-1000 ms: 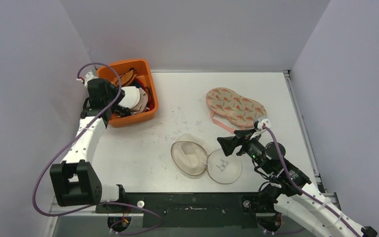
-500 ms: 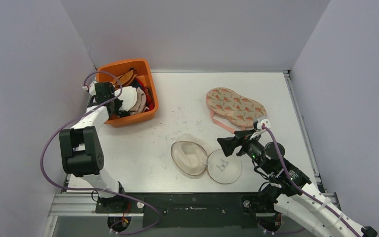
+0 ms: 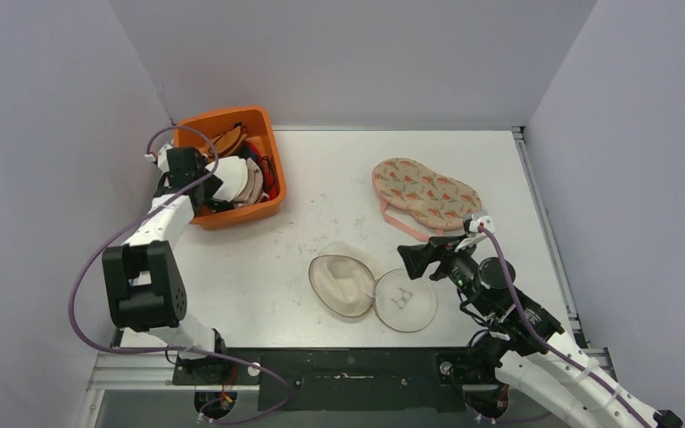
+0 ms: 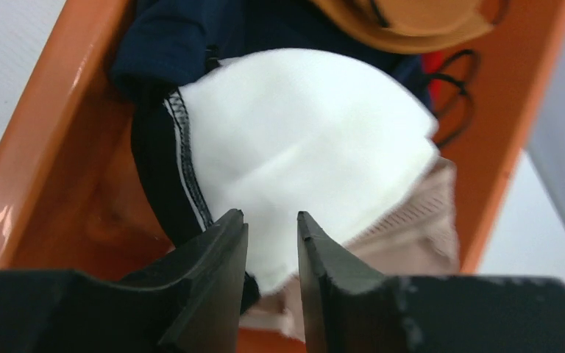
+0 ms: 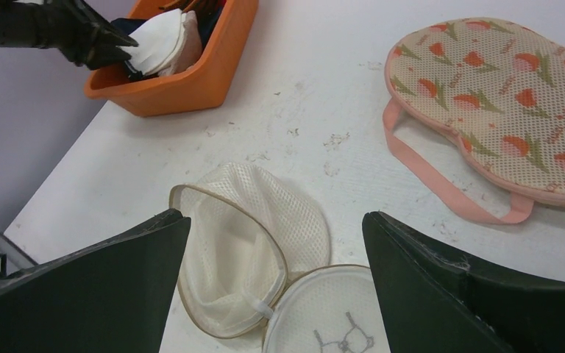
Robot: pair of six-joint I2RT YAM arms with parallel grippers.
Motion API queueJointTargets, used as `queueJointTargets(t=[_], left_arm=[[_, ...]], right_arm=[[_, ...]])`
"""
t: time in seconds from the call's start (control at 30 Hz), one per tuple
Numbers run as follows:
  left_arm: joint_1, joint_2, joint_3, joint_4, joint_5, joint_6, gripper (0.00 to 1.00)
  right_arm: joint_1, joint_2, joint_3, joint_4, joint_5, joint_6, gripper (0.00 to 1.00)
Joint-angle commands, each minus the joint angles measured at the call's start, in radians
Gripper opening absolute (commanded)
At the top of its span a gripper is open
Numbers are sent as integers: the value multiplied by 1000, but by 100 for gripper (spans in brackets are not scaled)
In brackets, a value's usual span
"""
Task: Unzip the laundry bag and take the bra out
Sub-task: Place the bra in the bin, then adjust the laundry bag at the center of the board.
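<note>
The cream mesh laundry bag (image 3: 343,283) lies unzipped in the middle of the table, with its round lid (image 3: 406,301) folded out to the right. In the right wrist view the bag (image 5: 246,250) looks hollow. A white bra cup (image 4: 301,140) rests on other garments in the orange bin (image 4: 44,147). My left gripper (image 4: 272,215) hovers just over that cup with its jaws a narrow gap apart and nothing pinched between them. From above, the left gripper (image 3: 198,183) reaches into the bin (image 3: 272,152). My right gripper (image 5: 272,217) stands wide open above the bag.
A floral mesh bag (image 3: 426,193) with a pink strap lies at the back right. The orange bin (image 5: 191,81) holds dark, tan and beige clothing. Purple walls enclose the table on three sides.
The left arm has folded back, its elbow now near the table's left edge, while its gripper stays over the bin. The right gripper has drifted slightly to the right.
</note>
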Motion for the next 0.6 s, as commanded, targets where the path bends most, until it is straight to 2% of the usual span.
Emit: queueJointTargets(t=[0.0, 0.07, 0.27, 0.4, 0.57], left_arm=[[-61, -235, 13, -29, 43, 25, 38], [-127, -329, -3, -61, 43, 64, 46], [-443, -576, -118, -108, 48, 208, 70], [-613, -601, -139, -211, 111, 359, 73], [-801, -510, -75, -422, 51, 494, 75]], right_arm=[[4, 8, 15, -5, 147, 103, 90], [3, 16, 11, 0, 165, 121, 90], [2, 85, 7, -2, 173, 127, 90], [3, 161, 31, -34, 156, 113, 90], [3, 139, -8, -10, 137, 129, 91]])
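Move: The left hand is at the bra in the bin, whose middle lies about 4 cm ahead and 3 cm below; the orange pouch is some 13 cm ahead, 3 cm right, and the beige cloth about 9 cm right. Where it heads, the open laundry bag, is roughly 26 cm back, 35 cm right and 10 cm lower. From the right hand the bag is about 14 cm left and 22 cm down, its round lid 6 cm back and 2 cm left. Its fingers coming clear of the bra, the left hand lifts steeply out of the bin by about 17 cm while swinging right and back, then sinks some 5 cm towards the open laundry bag, ending about 25 cm right and 16 cm back. The wrist turns clockwise by over 50 degrees and the fingers spread wide. The right hand, still wide open, eases down 5 cm and slightly forward above the table, tipping down. ##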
